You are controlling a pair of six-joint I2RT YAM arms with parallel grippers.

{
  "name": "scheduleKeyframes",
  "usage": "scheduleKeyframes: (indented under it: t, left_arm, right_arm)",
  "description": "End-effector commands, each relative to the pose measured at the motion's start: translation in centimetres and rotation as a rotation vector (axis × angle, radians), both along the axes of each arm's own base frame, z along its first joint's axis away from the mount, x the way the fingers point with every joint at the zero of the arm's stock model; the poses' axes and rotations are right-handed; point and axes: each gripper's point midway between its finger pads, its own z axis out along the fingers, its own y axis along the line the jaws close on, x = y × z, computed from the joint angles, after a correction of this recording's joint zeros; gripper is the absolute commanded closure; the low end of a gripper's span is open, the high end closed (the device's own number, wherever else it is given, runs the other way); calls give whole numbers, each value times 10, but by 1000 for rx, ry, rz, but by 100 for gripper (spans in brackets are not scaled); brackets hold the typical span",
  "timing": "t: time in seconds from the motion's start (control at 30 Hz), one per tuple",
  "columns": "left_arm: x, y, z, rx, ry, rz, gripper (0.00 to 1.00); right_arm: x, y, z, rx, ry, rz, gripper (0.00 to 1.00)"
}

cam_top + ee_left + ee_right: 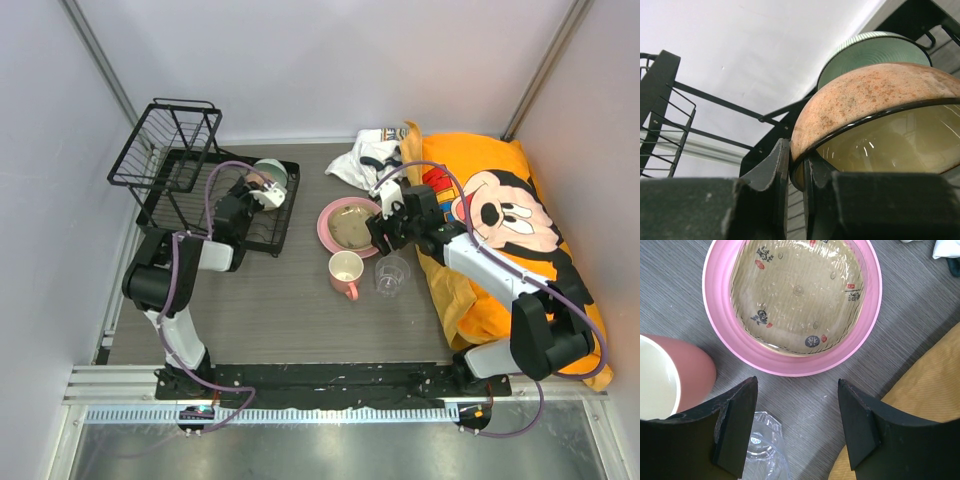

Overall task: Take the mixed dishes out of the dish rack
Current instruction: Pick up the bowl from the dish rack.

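The black wire dish rack stands at the back left. My left gripper sits over the rack's right end, shut on the rim of a speckled tan-pink bowl with a glossy yellow inside. A mint-green bowl stands right behind it. My right gripper hangs open over the table, its fingers empty. Beyond it the large pink plate carries the tan shallow dish. The pink mug and the clear glass cup stand in front of the plate.
An orange Mickey Mouse cushion fills the right side, its edge next to my right gripper. A white cloth lies behind the plate. The rack's raised upper basket stands by the left wall.
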Motion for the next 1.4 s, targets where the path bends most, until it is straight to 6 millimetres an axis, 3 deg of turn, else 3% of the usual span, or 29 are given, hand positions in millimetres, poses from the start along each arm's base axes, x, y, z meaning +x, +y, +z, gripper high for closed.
scheduleKeyframes:
  t: [0.0, 0.33, 0.47, 1.0, 1.03, 1.17, 1.27, 1.33, 1.37]
  left_arm:
    - [4, -3, 118, -94, -426, -6, 100]
    - [-4, -1, 122, -125, -437, -7, 100]
    - [-12, 2, 137, -151, -455, -3, 100]
    - [-35, 14, 159, -268, -372, 28, 100]
    - [-41, 19, 170, -293, -379, 44, 100]
    - [-49, 24, 164, -364, -233, 77, 100]
    - [-59, 23, 177, -439, -166, 78, 100]
    - [-63, 20, 168, -459, -43, 84, 100]
    - [-69, 17, 182, -475, -36, 59, 100]
  right_arm:
    - [7, 4, 12, 18, -32, 11, 30]
    - [8, 2, 7, 9, -17, 8, 30]
    - [8, 3, 7, 10, -17, 12, 30]
    - [7, 3, 15, 26, -28, 10, 30]
    - [8, 3, 16, 27, -33, 9, 30]
    - [7, 5, 24, 46, -46, 12, 30]
    - [7, 6, 31, 64, -58, 7, 30]
    - [6, 9, 36, 87, -58, 8, 30]
    - [6, 10, 44, 100, -67, 6, 30]
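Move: The left hand already pinches the near upper-left rim of the brown bowl, whose middle lies about 5 cm to its right, 4 cm below and roughly 1 cm farther out. The green bowl stands behind it, some 6 cm ahead and 5 cm right of the hand; the rack's upper tier is about 14 cm left, 6 cm ahead and 8 cm higher. From the idle right hand the brown bowl is some 23 cm left and 9 cm ahead. Upward, after a tiny nudge forward and a short hold, the left hand draws the brown bowl about 10 cm out of the rack, also coming back some 5 cm and drifting slightly left, away from the green bowl. The fingers keep their pinch on the rim while the hand rolls roughly 15 degrees, its left side dropping; its tips tilt up briefly, then level out. ##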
